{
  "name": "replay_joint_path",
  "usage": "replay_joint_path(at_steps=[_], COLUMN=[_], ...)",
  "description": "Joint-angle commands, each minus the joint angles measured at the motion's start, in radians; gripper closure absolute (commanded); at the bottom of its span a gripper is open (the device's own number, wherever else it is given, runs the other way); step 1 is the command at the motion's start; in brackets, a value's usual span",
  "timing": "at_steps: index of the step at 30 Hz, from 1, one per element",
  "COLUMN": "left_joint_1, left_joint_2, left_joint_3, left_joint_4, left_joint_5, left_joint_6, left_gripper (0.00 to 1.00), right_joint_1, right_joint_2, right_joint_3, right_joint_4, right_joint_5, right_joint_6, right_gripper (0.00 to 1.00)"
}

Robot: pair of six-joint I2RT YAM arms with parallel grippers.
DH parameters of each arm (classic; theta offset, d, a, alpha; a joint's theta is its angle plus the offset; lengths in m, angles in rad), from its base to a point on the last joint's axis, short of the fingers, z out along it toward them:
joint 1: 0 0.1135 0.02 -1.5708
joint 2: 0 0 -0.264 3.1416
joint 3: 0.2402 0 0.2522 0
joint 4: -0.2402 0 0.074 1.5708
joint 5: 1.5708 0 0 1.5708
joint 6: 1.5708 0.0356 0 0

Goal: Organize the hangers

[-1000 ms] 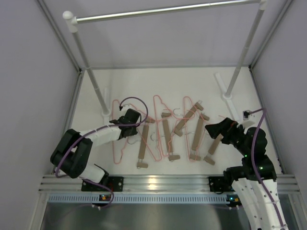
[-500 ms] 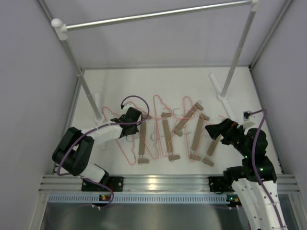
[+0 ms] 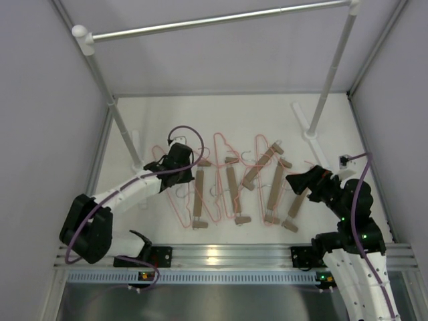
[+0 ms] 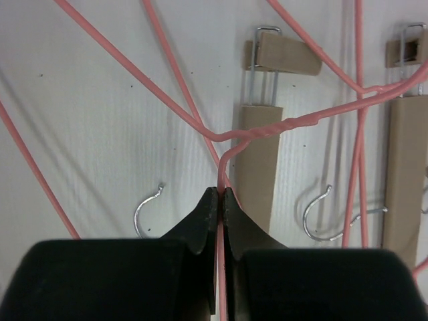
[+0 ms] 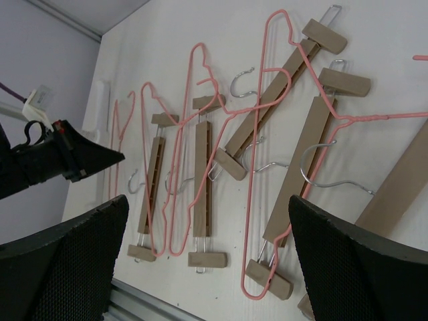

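Several pink wire hangers and tan wooden bar hangers lie mixed on the white table. My left gripper [image 3: 172, 162] [image 4: 220, 194] is shut on the neck of the leftmost pink hanger [image 4: 281, 126], just below its twisted joint; that hanger [image 3: 175, 204] trails toward the near edge. A wooden bar hanger [image 3: 198, 194] [image 4: 257, 157] lies right beside it. My right gripper [image 3: 302, 182] [image 5: 207, 200] is open and empty, held above the right end of the row, over a wooden hanger [image 3: 297, 200]. More pink hangers [image 5: 261, 107] overlap wooden ones [image 5: 202, 177].
A silver rail [image 3: 214, 19] on white posts [image 3: 110, 100] spans the back of the table; its feet [image 3: 307, 125] stand at left and right. Loose silver hooks [image 4: 146, 210] poke out between hangers. Grey walls close both sides; a metal rail [image 3: 221, 254] runs along the near edge.
The rail stand has shifted left. My left gripper has moved a little further from the base with the pink hanger in it, and the arm has stretched out. The right arm has not moved.
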Motion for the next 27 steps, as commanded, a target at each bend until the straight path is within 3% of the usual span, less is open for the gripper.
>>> replay_joint_path(at_steps=[1,12,18,27], left_joint_1=[0.004,0.004,0.005,0.005], left_joint_2=[-0.082,-0.228,-0.261,-0.22], left_joint_3=[0.05,0.247,0.467,0.763], left_joint_4=[-0.033,-0.059,-0.057,0.015], left_joint_5=[0.08,0.232,0.319,0.304], left_joint_6=[0.022,-0.024,-0.088,-0.203], left_gripper=[1.0,1.0,1.0,1.0], right_joint_1=[-0.008,-0.008,-0.009,-0.009], right_joint_2=[-0.002,0.02,0.034,0.077], right_joint_3=[0.012,0.058,0.096,0.182], right_joint_4=[0.004,0.004,0.004,0.006], right_joint_5=[-0.001,0.003,0.004,0.009], right_joint_6=[0.009,-0.002,-0.006,-0.019], right_gripper=[0.0,0.01,0.0,0.01])
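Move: The left hand already holds a pink hanger by the wire beside its twisted neck. The rack's rod is where it is headed: its middle lies about 17 cm ahead, 10 cm to the right and 48 cm up. On the table, some 6 cm below the hand, one clip hanger lies 4 cm right and 1 cm back, and another 16 cm right, level with it. From the right hand, the rod's middle is roughly 27 cm ahead, 24 cm left and 34 cm up. Upward, slowly at first and then fast, the left hand raises the pinched pink hanger about 38 cm towards the rod while drifting some 6 cm right. The wrist tips up and rolls its left side down, ending with the fingers nearly level, pointing forward-right; they keep their grip. Late on, the empty right hand, still open, rises about 4 cm. ##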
